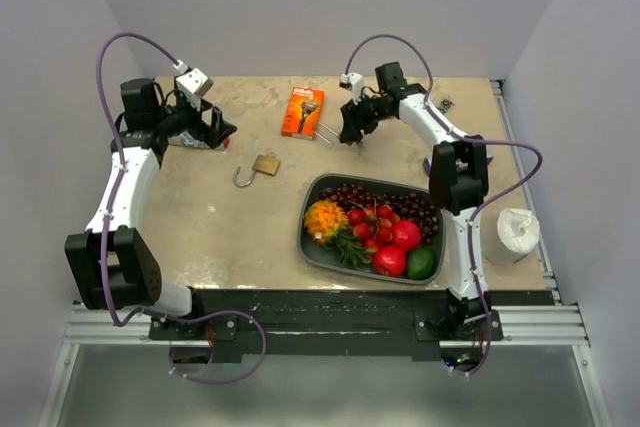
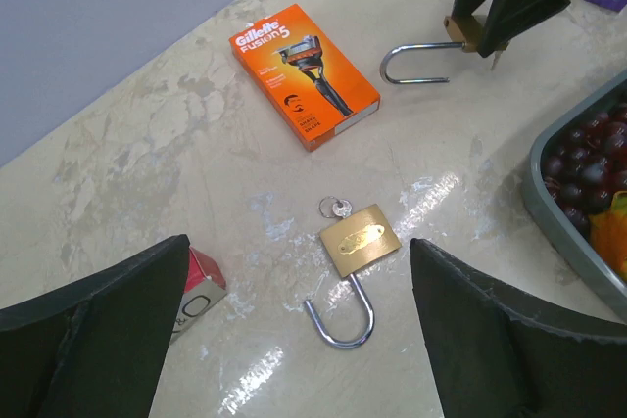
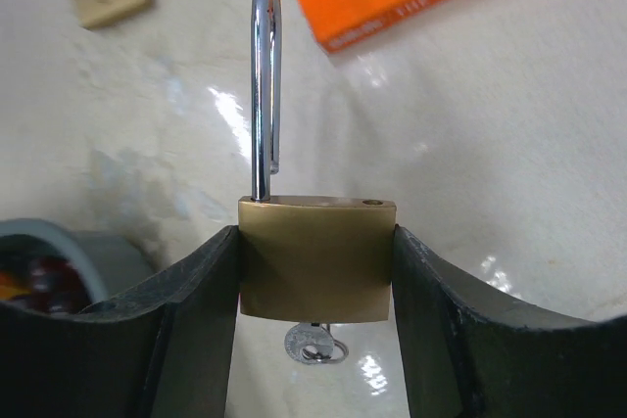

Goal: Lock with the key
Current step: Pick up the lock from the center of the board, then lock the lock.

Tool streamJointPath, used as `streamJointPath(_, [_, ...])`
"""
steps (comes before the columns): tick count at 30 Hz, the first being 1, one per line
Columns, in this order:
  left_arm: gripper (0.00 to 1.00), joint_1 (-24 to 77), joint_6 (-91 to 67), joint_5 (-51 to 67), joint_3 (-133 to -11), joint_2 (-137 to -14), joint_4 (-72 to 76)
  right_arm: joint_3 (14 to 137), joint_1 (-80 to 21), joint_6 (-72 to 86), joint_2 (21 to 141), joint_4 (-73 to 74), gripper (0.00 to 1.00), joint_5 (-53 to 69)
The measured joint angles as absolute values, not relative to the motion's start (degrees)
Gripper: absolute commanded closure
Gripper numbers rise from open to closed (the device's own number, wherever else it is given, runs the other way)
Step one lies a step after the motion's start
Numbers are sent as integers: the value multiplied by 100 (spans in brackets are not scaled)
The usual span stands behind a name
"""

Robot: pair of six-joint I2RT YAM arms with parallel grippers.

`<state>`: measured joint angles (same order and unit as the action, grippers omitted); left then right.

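Observation:
My right gripper [image 3: 315, 271] is shut on the sides of a brass padlock [image 3: 315, 256]. Its steel shackle [image 3: 265, 85] stands swung open, and a key [image 3: 315, 345] sticks in its underside. From above, this gripper [image 1: 352, 132] holds the lock low over the table beside the orange box. A second open padlock [image 1: 262, 166] lies on the table with its own key [image 2: 338, 208] in it. My left gripper [image 2: 299, 330] hovers open above and just short of that second padlock [image 2: 359, 239]. It holds nothing.
An orange Gillette razor box [image 1: 302, 111] lies at the back centre. A grey tray [image 1: 310, 247] of fruit sits front right, with a paper roll [image 1: 512, 235] beyond it. A small red-and-white box [image 2: 196, 286] is under my left gripper. A small padlock [image 1: 445, 103] lies far right.

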<state>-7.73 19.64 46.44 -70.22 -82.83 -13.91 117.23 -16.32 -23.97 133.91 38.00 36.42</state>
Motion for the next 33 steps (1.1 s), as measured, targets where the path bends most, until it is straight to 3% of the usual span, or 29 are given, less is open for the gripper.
streamJointPath(11, [3, -196, 4510, 5000, -6617, -7826, -2137, 12060, -2681, -1959, 12774, 4209, 100, 5212])
streamJointPath(18, [8, 676, 5778, 4936, -6466, -7734, -2867, 12272, -3253, -2534, 12776, 5334, 100, 5704])
streamJointPath(33, [42, 1214, 6154, 4571, -6176, -7725, -3072, 12278, -3186, -3461, 12776, 6377, 100, 5990])
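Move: Gripped in the right fingers with its open shackle pointing left, the lock lies about 32 cm to the right of the left hand, some 8 cm ahead and 16 cm lower. So the left hand, the meeting point, is 32 cm left, 8 cm back and 16 cm above the right one. From the right hand, the razor box is 11 cm ahead and 14 cm left, the fruit bin 25 cm back and 7 cm right, the other padlock 6 cm back and 26 cm left. Carrying the gripped lock left and up, then mostly back, the right hand swings in front of the left gripper, about 18 cm back overall, turning some 35 degrees counter-clockwise before slowing. The left hand comes right, back and down to meet it, rolling and turning clockwise, and its open fingers close by about a third around the shackle's bend; a touch can't be made out. ##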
